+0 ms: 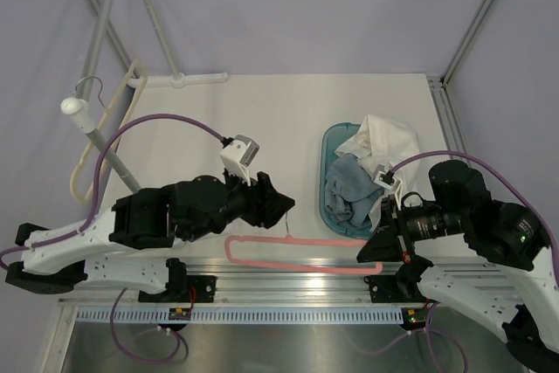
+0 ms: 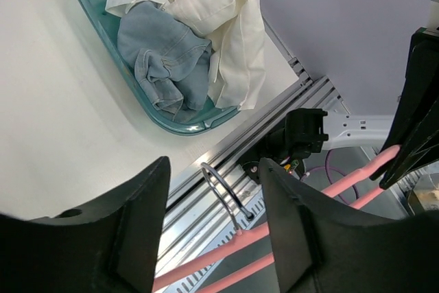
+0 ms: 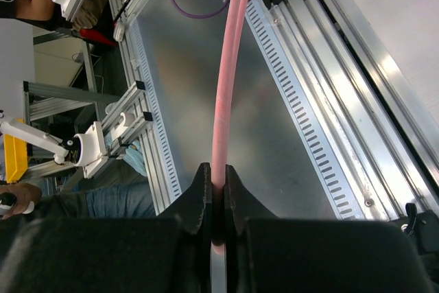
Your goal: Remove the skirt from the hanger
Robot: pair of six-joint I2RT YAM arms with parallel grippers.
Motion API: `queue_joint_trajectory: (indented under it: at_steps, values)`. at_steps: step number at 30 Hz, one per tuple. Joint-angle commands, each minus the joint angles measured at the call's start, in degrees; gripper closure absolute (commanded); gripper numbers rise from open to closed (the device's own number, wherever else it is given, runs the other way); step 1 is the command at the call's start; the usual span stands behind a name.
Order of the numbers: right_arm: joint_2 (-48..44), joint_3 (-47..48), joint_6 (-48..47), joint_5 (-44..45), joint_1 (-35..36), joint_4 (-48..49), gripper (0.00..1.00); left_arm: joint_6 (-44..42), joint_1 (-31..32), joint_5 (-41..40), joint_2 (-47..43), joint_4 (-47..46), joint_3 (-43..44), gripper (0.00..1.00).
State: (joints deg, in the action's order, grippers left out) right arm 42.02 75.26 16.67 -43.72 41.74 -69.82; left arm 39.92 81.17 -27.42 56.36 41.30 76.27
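Observation:
A bare pink hanger (image 1: 297, 266) lies level over the table's near rail, with no cloth on it. My right gripper (image 1: 367, 255) is shut on its right end; the wrist view shows the jaws (image 3: 217, 173) pinching the pink bar (image 3: 230, 66). My left gripper (image 1: 284, 207) is open, its fingers straddling the hanger's metal hook (image 2: 223, 186) without touching it. A blue denim garment (image 1: 345, 185) and a white garment (image 1: 380, 141) lie in the teal basin (image 1: 330, 141). I cannot tell which of them is the skirt.
A cream hanger (image 1: 87, 163) hangs on the white rack pole (image 1: 96, 128) at the far left. The basin (image 2: 96, 12) stands just beyond the rail, right of centre. The aluminium rail (image 1: 288, 290) runs along the near edge.

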Motion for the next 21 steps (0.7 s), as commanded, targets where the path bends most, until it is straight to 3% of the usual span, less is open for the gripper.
queue_joint_trajectory:
  at_steps: [1, 9, 14, 21]
  values:
    - [-0.4, 2.3, -1.4, -3.1, 0.1, 0.7, 1.00, -1.4, -0.2, -0.3, -1.7, -1.7, 0.5, 0.48]
    - [-0.6, 2.1, -1.7, -5.5, 0.1, 1.9, 1.00, -2.6, -0.6, 3.3, -3.2, -2.6, -0.9, 0.74]
    - [-1.2, 0.9, -1.5, -7.8, 0.1, 4.1, 1.00, -4.5, -0.7, 7.6, -8.4, -7.8, -5.5, 0.90]
    - [-4.0, -1.8, 2.0, -16.1, 0.1, 13.3, 1.00, -8.4, -0.7, 17.2, -16.9, -13.7, -10.8, 1.00]
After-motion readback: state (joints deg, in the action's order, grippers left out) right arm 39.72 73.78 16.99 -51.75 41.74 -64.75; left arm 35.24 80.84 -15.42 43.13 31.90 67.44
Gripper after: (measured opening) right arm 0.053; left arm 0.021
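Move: The pink hanger's metal hook already stands between the left hand's half-open fingers, about 1 cm back and roughly 2 cm below the point where they close. The hanger's pink bars lie some 8 cm back, 4 cm to the right and 4 cm lower; the teal tray of clothes is about 21 cm ahead, 23 cm right and 30 cm below. From the right hand, holding the hanger's right end, the hook is about 8 cm ahead, 16 cm left and nearly level. The left hand shuts its half-open fingers on the hook of the empty pink hanger, staying almost in place at first, then, as they finish closing, draws back about 4 cm while rising some 3 cm and drifting left, turning about 10 degrees clockwise with its left side dipping about as much. The right hand keeps its pinch on the hanger's right end and follows, easing about 2 cm back and 2 cm up, away from the tray. ##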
